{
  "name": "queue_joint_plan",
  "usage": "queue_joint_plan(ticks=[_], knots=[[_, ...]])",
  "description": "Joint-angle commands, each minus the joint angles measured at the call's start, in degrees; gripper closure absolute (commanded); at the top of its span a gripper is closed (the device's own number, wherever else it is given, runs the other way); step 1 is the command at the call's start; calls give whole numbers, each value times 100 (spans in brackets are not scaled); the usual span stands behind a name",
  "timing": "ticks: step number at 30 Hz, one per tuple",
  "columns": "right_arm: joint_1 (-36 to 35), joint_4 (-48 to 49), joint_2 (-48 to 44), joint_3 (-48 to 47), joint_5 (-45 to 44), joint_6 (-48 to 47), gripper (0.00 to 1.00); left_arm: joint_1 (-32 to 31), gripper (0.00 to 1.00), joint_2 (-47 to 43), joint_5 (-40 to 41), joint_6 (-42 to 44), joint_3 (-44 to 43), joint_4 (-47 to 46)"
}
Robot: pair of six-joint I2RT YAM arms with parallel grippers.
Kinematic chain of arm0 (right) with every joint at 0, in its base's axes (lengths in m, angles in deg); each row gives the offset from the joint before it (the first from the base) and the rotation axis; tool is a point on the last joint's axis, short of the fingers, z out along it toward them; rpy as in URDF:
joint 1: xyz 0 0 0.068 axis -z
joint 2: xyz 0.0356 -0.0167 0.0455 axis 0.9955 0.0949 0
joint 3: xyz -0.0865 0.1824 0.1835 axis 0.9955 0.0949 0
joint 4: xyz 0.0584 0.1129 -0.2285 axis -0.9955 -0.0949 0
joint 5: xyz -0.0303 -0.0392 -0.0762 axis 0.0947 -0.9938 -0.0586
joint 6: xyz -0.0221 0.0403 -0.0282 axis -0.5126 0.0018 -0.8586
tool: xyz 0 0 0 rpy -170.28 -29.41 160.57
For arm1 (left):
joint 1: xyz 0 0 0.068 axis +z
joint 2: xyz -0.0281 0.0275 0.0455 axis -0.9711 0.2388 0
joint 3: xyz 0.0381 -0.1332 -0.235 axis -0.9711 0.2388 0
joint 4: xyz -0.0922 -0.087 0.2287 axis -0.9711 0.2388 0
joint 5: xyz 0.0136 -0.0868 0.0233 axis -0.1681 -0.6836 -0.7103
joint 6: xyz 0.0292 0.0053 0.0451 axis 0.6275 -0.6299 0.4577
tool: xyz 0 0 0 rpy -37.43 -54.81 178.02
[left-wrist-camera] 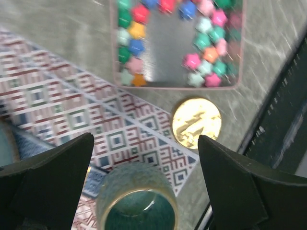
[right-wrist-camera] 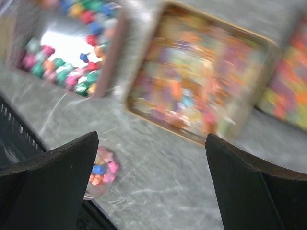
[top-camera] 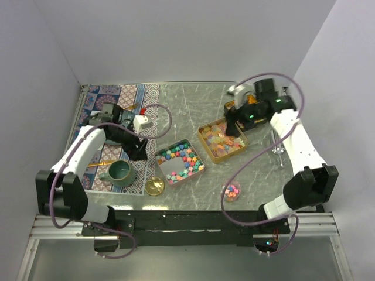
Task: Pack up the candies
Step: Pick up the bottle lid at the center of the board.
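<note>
Pastel star candies [top-camera: 186, 159] lie in a pink-rimmed tin [top-camera: 166, 172]; they also show in the left wrist view [left-wrist-camera: 206, 52]. Translucent gummy candies [top-camera: 221, 140] fill a gold tin [top-camera: 203, 130], blurred in the right wrist view [right-wrist-camera: 196, 81]. A small clear cup [top-camera: 232, 191] holds a few candies, and it also shows in the right wrist view [right-wrist-camera: 99, 172]. My left gripper [top-camera: 139, 153] is open and empty above the mat, over a teal mug [left-wrist-camera: 136, 201]. My right gripper [top-camera: 231, 126] is open and empty, above the gold tin's far edge.
A round gold lid [top-camera: 154, 186] lies on the marble top near the front edge and shows in the left wrist view [left-wrist-camera: 196, 122]. The teal mug [top-camera: 119, 172] stands on a patterned mat [top-camera: 117, 96]. A thin metal tool [top-camera: 280, 153] lies at the right. A blurred colourful thing [right-wrist-camera: 288, 91] sits beside the gold tin.
</note>
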Motion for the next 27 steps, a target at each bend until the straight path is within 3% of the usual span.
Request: queue_joint_plan(ticks=[1,4,7,14,17,22,27], knots=[[-1058,866,-800,724,527,-904,0,631,3,-174,163,-700,-325,-872],[-2120,1079,-565,717,300,-1632,0,1010,3,283,573,-2653,-940,-1390],[-3167,1133,154,-44,87,-1879,0,1213,3,635,1067,-3730,-1652,-1558],[-4504,-271,2498,-2099,131,-2819,0,1582,3,-49,1296,-5488,-1759,-2455],[-4802,-809,3457,-3078,149,-2680,0,2346,3,-164,682,-6280,-1811,-2508],[-5207,-495,3760,-3002,-26,-2978,0,3313,3,-252,136,-6618,-1741,-2455],[-5656,-248,3786,-2325,-632,-3496,0,3429,3,-612,83,-6529,-1294,-2630]])
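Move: The bottle lid lies flat on the board about 34 cm to the right hand's left, 17 cm back and 22 cm below it. From the lid, the mug stands some 14 cm to the left and 4 cm farther out, the star-candy tray 11 cm to the right and 12 cm farther out; the candy bottle stands 32 cm to its right, nearly level. From the left hand the lid is about 10 cm back, 9 cm right and 14 cm down. Leftward in one fast sweep of about 33 cm, drawing back some 15 cm as it goes, the right hand comes in past the star-candy tray towards the lid, turning about 75 degrees counter-clockwise. It stays high at first, then sinks some 13 cm with its fingers still wide open and stops short of touching. Meanwhile the empty left hand clears out left, up and forward, away from the lid, also swinging counter-clockwise. ##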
